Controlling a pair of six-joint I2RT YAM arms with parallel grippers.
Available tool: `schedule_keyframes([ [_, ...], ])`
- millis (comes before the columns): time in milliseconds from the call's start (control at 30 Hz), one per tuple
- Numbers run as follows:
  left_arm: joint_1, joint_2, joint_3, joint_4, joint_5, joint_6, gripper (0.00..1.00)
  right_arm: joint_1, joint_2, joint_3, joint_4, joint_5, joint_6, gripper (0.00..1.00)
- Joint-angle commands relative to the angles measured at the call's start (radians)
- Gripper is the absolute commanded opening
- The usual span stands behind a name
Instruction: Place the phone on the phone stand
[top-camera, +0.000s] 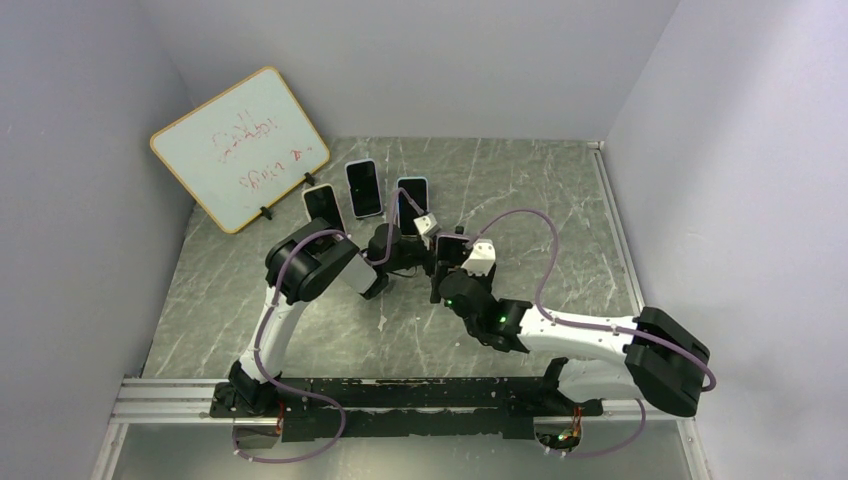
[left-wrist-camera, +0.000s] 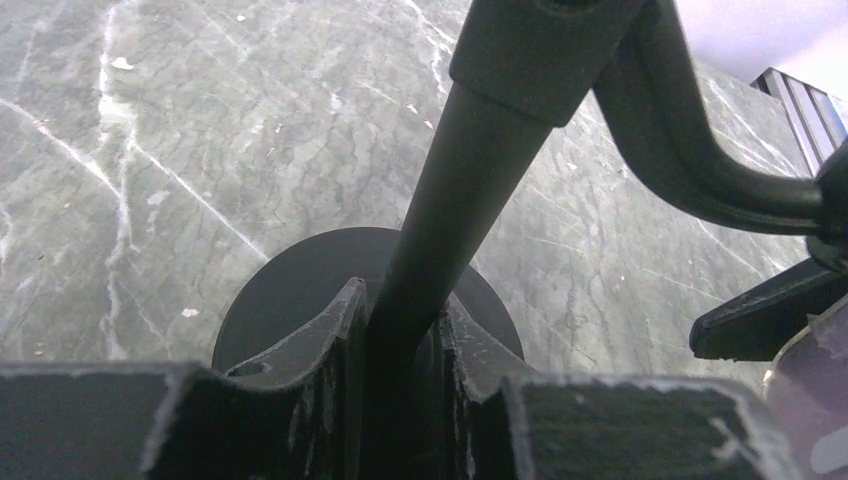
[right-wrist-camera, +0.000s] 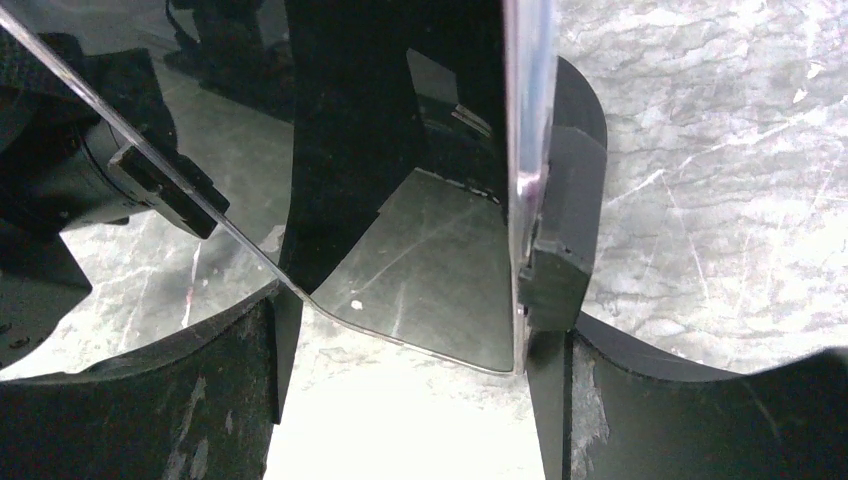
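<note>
In the left wrist view my left gripper (left-wrist-camera: 400, 300) is shut on the black upright pole (left-wrist-camera: 450, 180) of the phone stand. The stand's round base (left-wrist-camera: 285, 290) sits on the marble table below. From above, that gripper (top-camera: 405, 250) is at the table's middle, and the stand is mostly hidden between the two grippers. My right gripper (top-camera: 450, 265) holds the phone (top-camera: 451, 247) right beside it. In the right wrist view its fingers span the glossy dark phone (right-wrist-camera: 430, 260). The phone's edge lies against a black part of the stand (right-wrist-camera: 565, 180).
Three other phones (top-camera: 363, 187) lie flat in a row behind the grippers. A whiteboard (top-camera: 240, 148) with red writing leans in the back left corner. Grey walls close in the left, back and right sides. A rail (top-camera: 400, 395) carrying the arm bases runs along the near edge.
</note>
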Motion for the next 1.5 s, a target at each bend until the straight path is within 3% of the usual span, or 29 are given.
schedule_keyframes([
  [0, 0.008, 0.032, 0.003, -0.208, 0.113, -0.018, 0.05, -0.022, -0.031, -0.042, -0.083, 0.141, 0.036, 0.53],
  [200, 0.008, 0.030, -0.003, -0.204, 0.125, -0.021, 0.05, -0.021, -0.013, -0.038, -0.083, 0.149, 0.027, 0.55],
  [500, 0.009, 0.025, 0.013, -0.263, 0.126, 0.008, 0.05, -0.021, -0.053, -0.050, 0.060, 0.049, -0.119, 0.91],
  [633, 0.008, 0.027, 0.032, -0.283, 0.125, 0.013, 0.05, -0.021, -0.161, -0.096, 0.097, 0.048, -0.152, 1.00],
  [800, 0.007, 0.040, 0.075, -0.309, 0.126, 0.015, 0.05, -0.022, -0.231, -0.120, 0.085, 0.096, -0.174, 1.00],
  [1033, 0.005, 0.034, 0.093, -0.339, 0.090, 0.017, 0.05, -0.022, -0.179, -0.105, 0.113, 0.087, -0.177, 1.00],
  [1300, 0.006, -0.042, 0.023, -0.365, 0.027, 0.048, 0.33, -0.021, -0.100, -0.099, 0.171, 0.061, -0.168, 1.00],
  [1400, 0.007, -0.083, -0.017, -0.343, 0.009, 0.041, 0.31, -0.023, -0.076, -0.092, 0.171, 0.069, -0.157, 0.99],
  [1467, 0.007, -0.118, -0.044, -0.338, -0.007, 0.037, 0.31, -0.023, -0.068, -0.088, 0.169, 0.070, -0.156, 0.93],
])
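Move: The phone already leans on its stand between the right fingers, its middle some 2 cm ahead of the right hand point, 1 cm to the left and 5 cm up; the stand lies about 6 cm ahead, 2 cm left and 2 cm lower. A blue-edged phone on another stand is roughly 17 cm ahead and 12 cm left, about level in height. From the left hand, pinching the stand's stem, the phone's middle is about 4 cm back, 3 cm right and 9 cm up. Keep the left gripper around the stand's stem near its foot, letting it drift about 1 cm right and back, and barely ease it at the very end. Meanwhile spread the right fingers fully to let go of the phone's side edges, slide the hand about 3 cm right and up while tipping the fingers slightly upward, then sink most of the way back with the fingers wide around the phone. ##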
